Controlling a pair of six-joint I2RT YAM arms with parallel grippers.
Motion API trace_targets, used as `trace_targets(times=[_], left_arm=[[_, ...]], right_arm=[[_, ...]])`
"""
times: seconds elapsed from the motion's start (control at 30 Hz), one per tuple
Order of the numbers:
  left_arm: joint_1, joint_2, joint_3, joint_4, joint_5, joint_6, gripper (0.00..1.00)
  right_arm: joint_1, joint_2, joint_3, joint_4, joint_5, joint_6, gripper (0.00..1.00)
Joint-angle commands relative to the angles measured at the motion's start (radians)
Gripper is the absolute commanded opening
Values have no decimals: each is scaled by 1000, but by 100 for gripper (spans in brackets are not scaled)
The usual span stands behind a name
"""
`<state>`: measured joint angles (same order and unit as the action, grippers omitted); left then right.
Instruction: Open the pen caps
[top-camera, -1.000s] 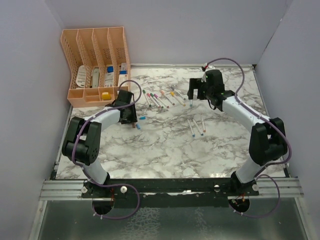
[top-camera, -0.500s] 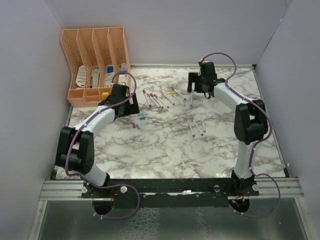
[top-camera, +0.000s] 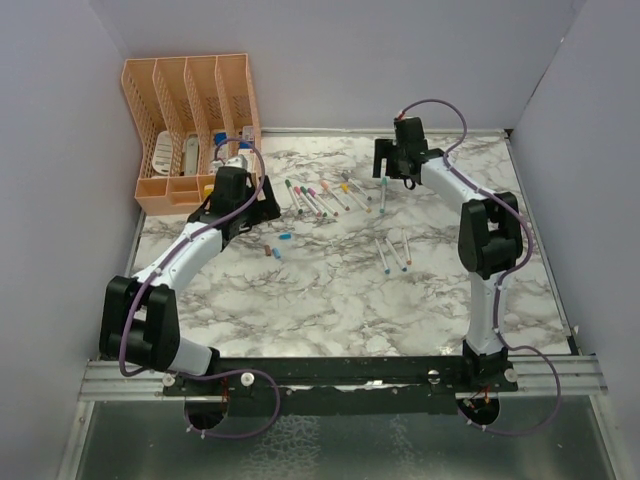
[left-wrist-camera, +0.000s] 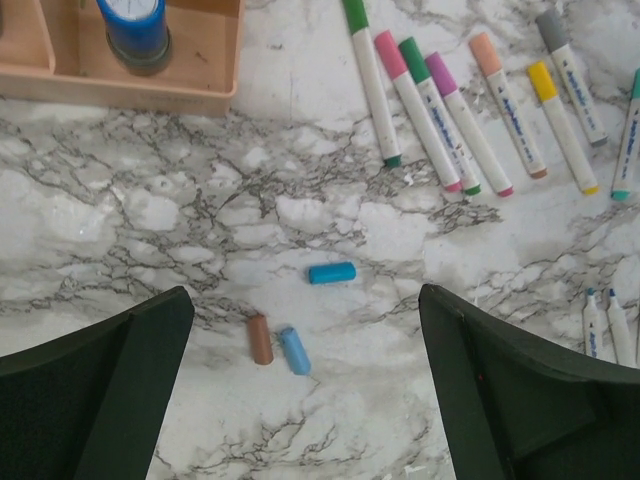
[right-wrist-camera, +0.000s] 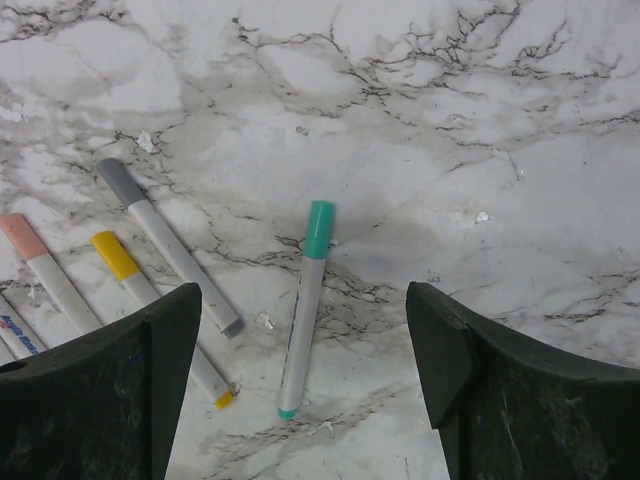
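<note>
A row of capped pens (top-camera: 322, 196) lies on the marble table, seen close in the left wrist view as green (left-wrist-camera: 367, 80), pink, purple, orange and yellow (left-wrist-camera: 561, 125) ones. Three loose pen caps rest below them: blue (left-wrist-camera: 331, 272), brown (left-wrist-camera: 260, 339) and light blue (left-wrist-camera: 294, 350). My left gripper (left-wrist-camera: 305, 300) hangs open above these caps, holding nothing. My right gripper (right-wrist-camera: 303, 295) is open and straddles a teal-capped pen (right-wrist-camera: 305, 310) without touching it. Grey (right-wrist-camera: 165, 245) and yellow (right-wrist-camera: 150, 290) pens lie to its left.
A peach organiser (top-camera: 190, 120) stands at the back left, close to my left gripper (top-camera: 255, 210); a blue stamp (left-wrist-camera: 135, 25) sits in its front tray. Uncapped pens (top-camera: 393, 252) lie right of centre. Grey walls enclose the table.
My left gripper has opened and drawn back toward the organiser, leaving one more cap on the table. My right gripper moved farther back over the teal pen, its jaws slightly narrower.
</note>
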<state>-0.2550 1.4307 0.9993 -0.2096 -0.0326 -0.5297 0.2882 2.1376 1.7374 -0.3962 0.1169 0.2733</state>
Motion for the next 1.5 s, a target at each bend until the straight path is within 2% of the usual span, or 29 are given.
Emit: trace_targets(times=[0.0,0.33,0.5,0.87,1.17,1.47], left_arm=[[1,-66,-64,73,53,-2,99],[-3,-262,-98,6,167,-64,97],[-5,-324,-125,-25,166,-60,97],[-6,-325,-153,-11,187,-76,97],[-6,-307,-159,2,199,-80,97],[-6,-271,-141,24,210,-78,97]], right_arm=[[2,6,-32,45,16,17,81],[2,18,-11,1,7,13,76],[0,26,-37,-7,-18,22,71],[0,56,-81,11,-29,29,60],[0,87,-89,6,-42,28,57],[2,131,-65,-63,-44,20,50]])
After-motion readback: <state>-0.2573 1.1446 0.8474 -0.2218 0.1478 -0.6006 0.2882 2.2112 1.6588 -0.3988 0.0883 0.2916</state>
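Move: The teal-capped pen lies under my right hand, its middle about 3 cm back, 1 cm left and 8 cm down. The gray pen is around 7 cm left of the teal one and 3 cm farther out, the yellow pen about 8 cm left of it and 1 cm back; three uncapped pens lie some 16 cm behind it. From my left hand the teal pen is roughly 13 cm ahead and 26 cm right, 14 cm down. I lower my right hand about 7 cm onto the teal-capped pen, drawing back some 3 cm and tipping the fingers about 10 degrees steeper, while they narrow to roughly half open and straddle the barrel just below the cap, not yet gripping. My empty left hand, fingers wide, backs off about 6 cm, dipping briefly, then rising to end 4 cm higher. ##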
